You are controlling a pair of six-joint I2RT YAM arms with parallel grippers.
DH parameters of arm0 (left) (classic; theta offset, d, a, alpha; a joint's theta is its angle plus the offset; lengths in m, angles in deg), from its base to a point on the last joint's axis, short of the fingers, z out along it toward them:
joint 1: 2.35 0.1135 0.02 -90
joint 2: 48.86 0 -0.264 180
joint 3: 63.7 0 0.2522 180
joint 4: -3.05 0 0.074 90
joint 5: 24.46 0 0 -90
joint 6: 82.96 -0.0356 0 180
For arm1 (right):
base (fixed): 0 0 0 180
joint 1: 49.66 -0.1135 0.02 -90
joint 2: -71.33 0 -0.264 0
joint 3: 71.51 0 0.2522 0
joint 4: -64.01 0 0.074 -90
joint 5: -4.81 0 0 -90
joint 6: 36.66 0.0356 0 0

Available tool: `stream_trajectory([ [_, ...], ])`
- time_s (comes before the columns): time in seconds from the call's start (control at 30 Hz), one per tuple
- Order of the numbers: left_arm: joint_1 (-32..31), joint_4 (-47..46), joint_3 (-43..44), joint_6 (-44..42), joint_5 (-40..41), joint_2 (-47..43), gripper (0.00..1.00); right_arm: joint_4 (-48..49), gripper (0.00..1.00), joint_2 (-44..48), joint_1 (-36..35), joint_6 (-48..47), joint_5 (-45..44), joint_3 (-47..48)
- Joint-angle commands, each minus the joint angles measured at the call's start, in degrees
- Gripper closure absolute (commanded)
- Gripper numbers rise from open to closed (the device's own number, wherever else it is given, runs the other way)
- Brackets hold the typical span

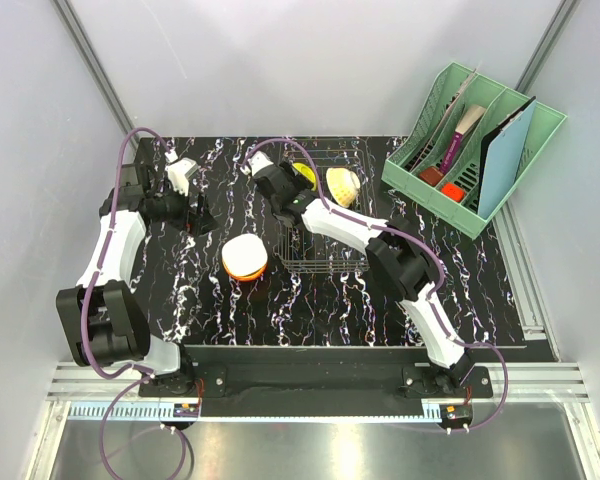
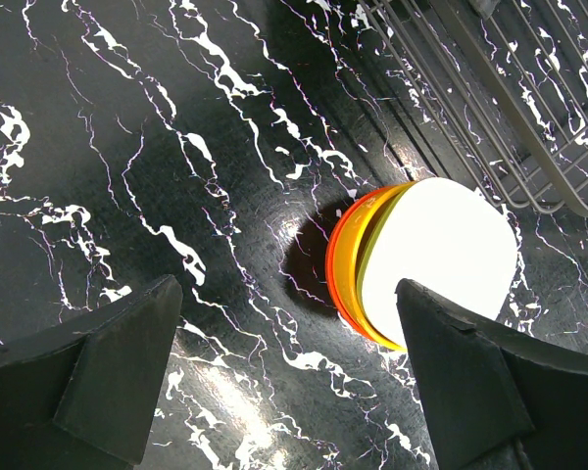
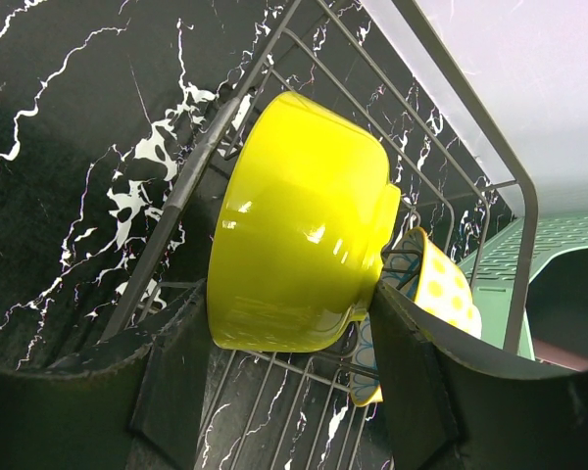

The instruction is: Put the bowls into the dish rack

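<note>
The dark wire dish rack [image 1: 325, 255] sits mid-table. In it a yellow bowl [image 3: 294, 235] stands on its side, and my right gripper [image 3: 289, 294] is shut on it, one finger at its base and the other at its rim. Just to the right of it leans a cream bowl with yellow dots [image 3: 441, 289], also in the rack. From above, the right gripper [image 1: 285, 190] is over the rack's far left end. A stack of bowls, white over yellow and orange [image 1: 245, 258], rests on the table left of the rack. My left gripper [image 2: 286, 294] hangs open and holds nothing, with the stack [image 2: 421, 264] just ahead of its right finger.
A mint-green slotted organiser [image 1: 470, 140] holding books and small items stands at the back right, close to the rack's far corner. Grey walls close in the black marbled table [image 1: 210, 300] on the left, back and right. The rack's edge [image 2: 529, 117] lies beyond the stack.
</note>
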State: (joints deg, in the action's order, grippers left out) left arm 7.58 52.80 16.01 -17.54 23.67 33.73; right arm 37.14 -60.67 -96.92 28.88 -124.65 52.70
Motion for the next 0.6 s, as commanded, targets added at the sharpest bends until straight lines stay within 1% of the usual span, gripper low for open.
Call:
stream_trajectory([
  [0.0, 0.44, -1.36, 0.76, -1.0, -2.08, -1.73, 0.05, 1.59, 0.69, 0.17, -0.55, -0.14, -0.88, 2.31],
  [0.03, 0.44, -1.27, 0.84, -1.0, -2.08, -1.73, 0.05, 1.5, 0.61, 0.17, -0.55, -0.14, -0.53, 2.14],
  [0.07, 0.44, -1.36, 0.84, -1.0, -2.08, -1.73, 0.05, 1.5, 0.47, 0.34, -0.55, -0.23, -0.18, 2.13],
  [0.13, 0.52, -1.27, 0.93, -1.09, -2.08, -1.73, 0.04, 1.15, 0.35, 0.52, -0.55, -0.32, -0.09, 2.13],
  [0.17, 0.53, -1.18, 0.93, -1.09, -2.08, -1.73, 0.04, 1.06, 0.27, 0.52, -0.55, -0.23, 0.17, 2.22],
  [0.2, 0.53, -1.27, 0.93, -1.0, -2.08, -1.73, 0.04, 0.98, 0.23, 0.61, -0.55, -0.23, 0.35, 2.22],
  [0.27, 0.53, -1.27, 0.93, -0.82, -2.25, -1.64, 0.04, 0.62, 0.17, 0.7, -0.55, -0.14, 0.7, 2.31],
  [0.3, 0.61, -1.36, 0.93, -0.82, -2.25, -1.73, 0.04, 0.36, 0.12, 0.7, -0.55, -0.14, 0.88, 2.31],
  [0.37, 0.61, -1.27, 1.02, -0.74, -2.34, -1.64, 0.04, 0.01, 0.09, 0.78, -0.55, -0.14, 1.14, 2.31],
  [0.4, 0.61, -1.27, 1.02, -0.73, -2.34, -1.55, 0.04, -0.08, 0.06, 0.96, -0.55, 0.03, 1.23, 2.31],
  [0.57, 0.61, -1.27, 0.93, -0.73, -2.34, -1.64, 0.04, -0.52, 0.02, 1.48, -0.55, 0.21, 1.67, 2.66],
])
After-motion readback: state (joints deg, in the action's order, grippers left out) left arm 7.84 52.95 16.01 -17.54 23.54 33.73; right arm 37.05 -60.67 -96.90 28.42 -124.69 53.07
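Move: My right hand still grips the yellow-green bowl by its upper part, its middle about 3 cm ahead and 4 cm below my hand, level left-to-right. The dotted bowl stands some 10 cm to my right and 2 cm back, 4 cm lower; the white bowl stack is roughly 18 cm back and 14 cm left, 9 cm lower. From my left hand the yellow-green bowl lies about 10 cm ahead and 23 cm right, some 6 cm lower. I hold my right hand in place over the back left part of the dish rack, wrist unturned, then spread its fingers from about two-thirds to nearly fully open, letting go of the yellow-green bowl beside the rack's left rail. Only at the very end do I start easing upward, by less than half a centimetre. ##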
